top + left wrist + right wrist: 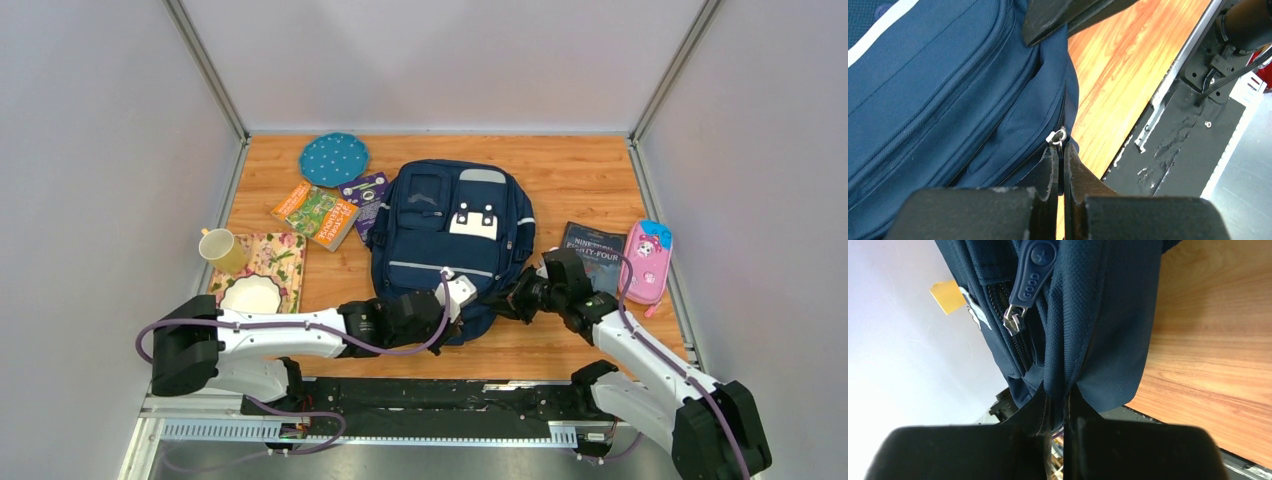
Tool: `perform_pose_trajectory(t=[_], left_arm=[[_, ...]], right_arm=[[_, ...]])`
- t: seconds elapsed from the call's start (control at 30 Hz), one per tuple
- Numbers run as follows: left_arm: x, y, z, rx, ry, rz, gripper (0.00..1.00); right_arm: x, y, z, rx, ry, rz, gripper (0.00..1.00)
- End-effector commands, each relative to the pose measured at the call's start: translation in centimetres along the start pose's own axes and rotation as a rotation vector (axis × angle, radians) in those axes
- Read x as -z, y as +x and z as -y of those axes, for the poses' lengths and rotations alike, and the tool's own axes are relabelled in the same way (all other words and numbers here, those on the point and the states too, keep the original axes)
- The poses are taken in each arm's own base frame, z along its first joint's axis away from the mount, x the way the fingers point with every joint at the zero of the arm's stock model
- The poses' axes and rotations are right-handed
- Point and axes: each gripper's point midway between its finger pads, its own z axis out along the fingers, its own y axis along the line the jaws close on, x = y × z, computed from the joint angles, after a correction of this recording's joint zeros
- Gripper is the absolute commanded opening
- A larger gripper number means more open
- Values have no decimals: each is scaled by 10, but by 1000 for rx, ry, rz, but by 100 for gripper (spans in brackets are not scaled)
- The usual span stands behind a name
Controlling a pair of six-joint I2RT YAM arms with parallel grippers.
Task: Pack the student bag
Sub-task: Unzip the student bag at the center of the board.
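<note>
The navy student bag [450, 235] lies flat in the middle of the table, front pockets up. At the bag's near right corner my left gripper [476, 300] is shut on a thin zipper pull hanging from a small metal ring [1058, 136]. Its fingers [1050, 167] are pressed together just below that ring. From the right, my right gripper [512, 298] is shut on a fold of the bag's fabric [1098, 340] at the same corner. That pinched cloth runs down between its fingers [1035, 407]. A blue rubber pull tab marked GOOD [1034, 270] hangs higher up.
A pink pencil case [648, 260] and a dark book [592, 255] lie right of the bag. On the left are a teal round pouch [334, 159], two books [316, 214], a yellow cup [225, 250] and a white bowl [251, 295] on a floral mat [275, 255].
</note>
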Motion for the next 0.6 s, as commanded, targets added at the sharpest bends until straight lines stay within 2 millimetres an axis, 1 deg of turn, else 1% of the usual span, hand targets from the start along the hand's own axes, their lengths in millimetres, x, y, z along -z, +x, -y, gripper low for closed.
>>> perform_pose_trajectory(t=[0.0,0.03,0.07,0.1,0.13,0.17,0.2,0.27,0.3,0.33,0.37,0.4,0.43,0.47,0.5,0.53,0.57], left_arm=[[25,0,8,13,48,-3,0],[34,2,4,21,36,4,0],[37,20,-3,33,18,-27,0],[46,20,-6,44,17,-10,0],[51,31,-13,44,-7,-33,0],[55,47,-20,45,-30,-58,0],[62,48,-24,47,-38,-45,0],[70,65,-38,34,-90,-83,0],[75,66,-42,33,-104,-81,0],[79,72,-49,27,-140,-103,0],[81,75,-53,24,-155,-106,0],[83,74,-54,24,-160,-101,0],[84,72,-54,26,-156,-93,0],[84,70,-51,29,-143,-83,0],[83,67,-47,35,-127,-73,0],[80,58,-37,57,-80,-41,0],[77,54,-32,70,-54,-25,0]], right_arm=[[6,-39,-31,172,-50,163,0],[7,-47,-29,169,-35,181,0],[9,-51,-34,171,-43,182,0],[8,-54,-35,180,-40,176,0],[10,-60,-37,178,-42,180,0],[12,-64,-44,188,-52,189,0],[13,-66,-48,200,-57,192,0],[11,-69,-53,208,-60,184,0],[13,-70,-63,228,-78,186,0],[12,-71,-65,253,-77,173,0],[12,-72,-68,268,-71,173,0],[15,-76,-80,291,-89,183,0],[15,-76,-82,318,-83,178,0],[16,-77,-85,329,-78,178,0],[20,-80,-95,355,-86,188,0],[20,-80,-93,375,-66,183,0],[21,-81,-94,397,-63,182,5]])
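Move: At the bag's near edge, the left hand already holds the zipper pull. The bag's near-left corner, where the pull is taken, lies about 12 cm to its left and 4 cm ahead; the bag's pale stripe is 9 cm ahead and 4 cm left. The right hand holds a bag fold, with the zipper pull about 5 cm to its left, 4 cm back and roughly level; the dark blue book lies some 21 cm right, 6 cm ahead and 9 cm lower. Dragging the pinched zipper pull left along the bag's near edge, the left hand sweeps about 9 cm towards the near-left corner, slowing at the end and swinging some 10 degrees counter-clockwise. The right hand keeps its fold pinched as a counter-hold and draws it about 4 cm forward and 3 cm up, away from the zipper pull, turning slightly counter-clockwise too. ##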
